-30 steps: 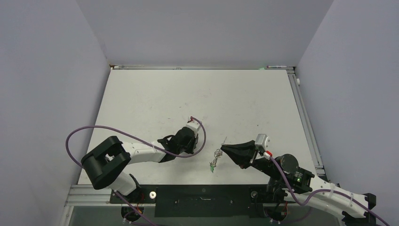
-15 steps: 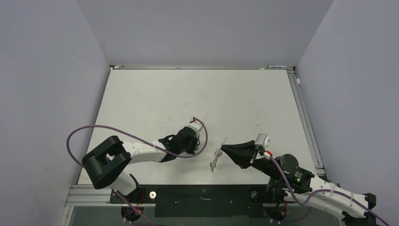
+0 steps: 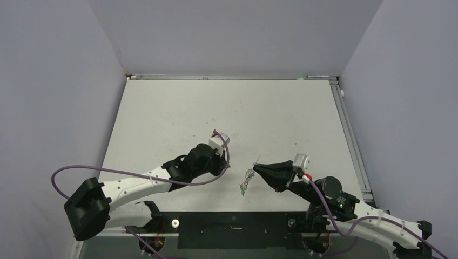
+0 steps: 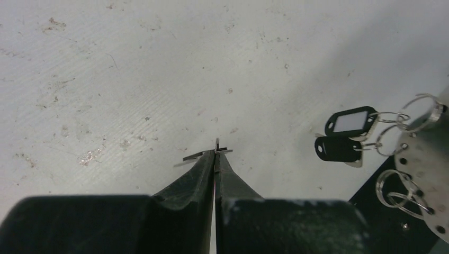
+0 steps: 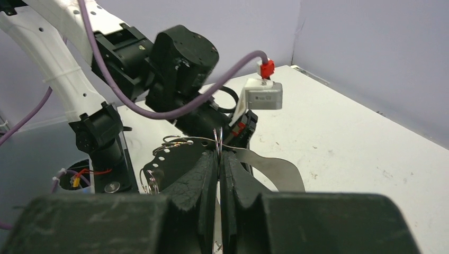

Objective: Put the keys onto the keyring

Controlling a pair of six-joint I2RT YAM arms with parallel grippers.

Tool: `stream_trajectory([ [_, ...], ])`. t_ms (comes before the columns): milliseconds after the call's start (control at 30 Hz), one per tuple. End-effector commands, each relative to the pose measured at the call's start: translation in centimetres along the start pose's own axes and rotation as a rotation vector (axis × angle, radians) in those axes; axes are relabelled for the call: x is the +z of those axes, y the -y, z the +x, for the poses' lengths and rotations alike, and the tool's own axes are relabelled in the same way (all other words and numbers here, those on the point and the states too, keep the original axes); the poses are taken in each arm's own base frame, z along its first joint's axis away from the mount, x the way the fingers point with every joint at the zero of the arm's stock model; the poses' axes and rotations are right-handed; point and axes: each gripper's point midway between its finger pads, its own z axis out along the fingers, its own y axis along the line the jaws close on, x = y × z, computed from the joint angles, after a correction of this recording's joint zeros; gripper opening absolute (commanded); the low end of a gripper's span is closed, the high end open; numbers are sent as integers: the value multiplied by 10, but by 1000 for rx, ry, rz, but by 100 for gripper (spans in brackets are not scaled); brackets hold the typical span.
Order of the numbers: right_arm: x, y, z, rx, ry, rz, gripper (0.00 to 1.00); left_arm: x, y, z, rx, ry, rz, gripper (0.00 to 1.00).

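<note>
In the left wrist view my left gripper [image 4: 215, 152] is shut on a tiny silver key [image 4: 218, 150] that sticks out at the fingertips well above the white table. In the top view that gripper [image 3: 220, 166] sits left of the keyring [image 3: 247, 176], apart from it. My right gripper [image 3: 255, 169] is shut on a thin wire ring [image 5: 217, 136] of the keyring and holds it off the table. From it hang a curved pale strap [image 5: 272, 165] and a green piece [image 3: 244, 192]. Two black tags [image 4: 350, 120] hang on rings at the right.
A perforated metal plate [image 4: 423, 159] with more rings [image 4: 394, 185] hangs by the keyring. The left arm's purple cable [image 3: 108, 171] loops over the table's left side. The black base rail [image 3: 232, 222] runs along the near edge. Grey walls stand on three sides.
The left arm's elbow has swung out to the left and low, and its wrist has shifted slightly away from the near edge. The right arm and keyring have held still.
</note>
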Motion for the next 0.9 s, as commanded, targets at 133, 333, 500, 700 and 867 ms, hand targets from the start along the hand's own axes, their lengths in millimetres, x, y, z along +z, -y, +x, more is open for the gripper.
stream_trajectory([
  [133,12,3,-22,-62,82,11,5,-41,18,-16,19,32,60,0],
  [333,19,1,-8,-116,74,-8,5,-71,28,-30,30,84,97,0],
  [500,18,2,-3,-168,141,-12,5,-97,38,-35,41,86,150,0],
  [700,12,0,-6,-262,262,-24,5,-129,45,-44,50,82,185,0],
  [867,11,11,-12,-355,312,36,5,-158,54,-51,49,85,254,0],
])
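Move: The left hand holds a small key; the keyring plate it is bound for has its middle about 12 cm back, 7 cm to the right and 13 cm higher. The green tag hanging from the plate is roughly 16 cm back, 5 cm right and 11 cm above that hand. From the right hand, which grips the plate's top edge, the keyring's middle lies 1 cm back, 2 cm left and 5 cm below. Left hand lifts the key about 11 cm and back towards the keyring, which the right lowers some 5 cm, rolling. ##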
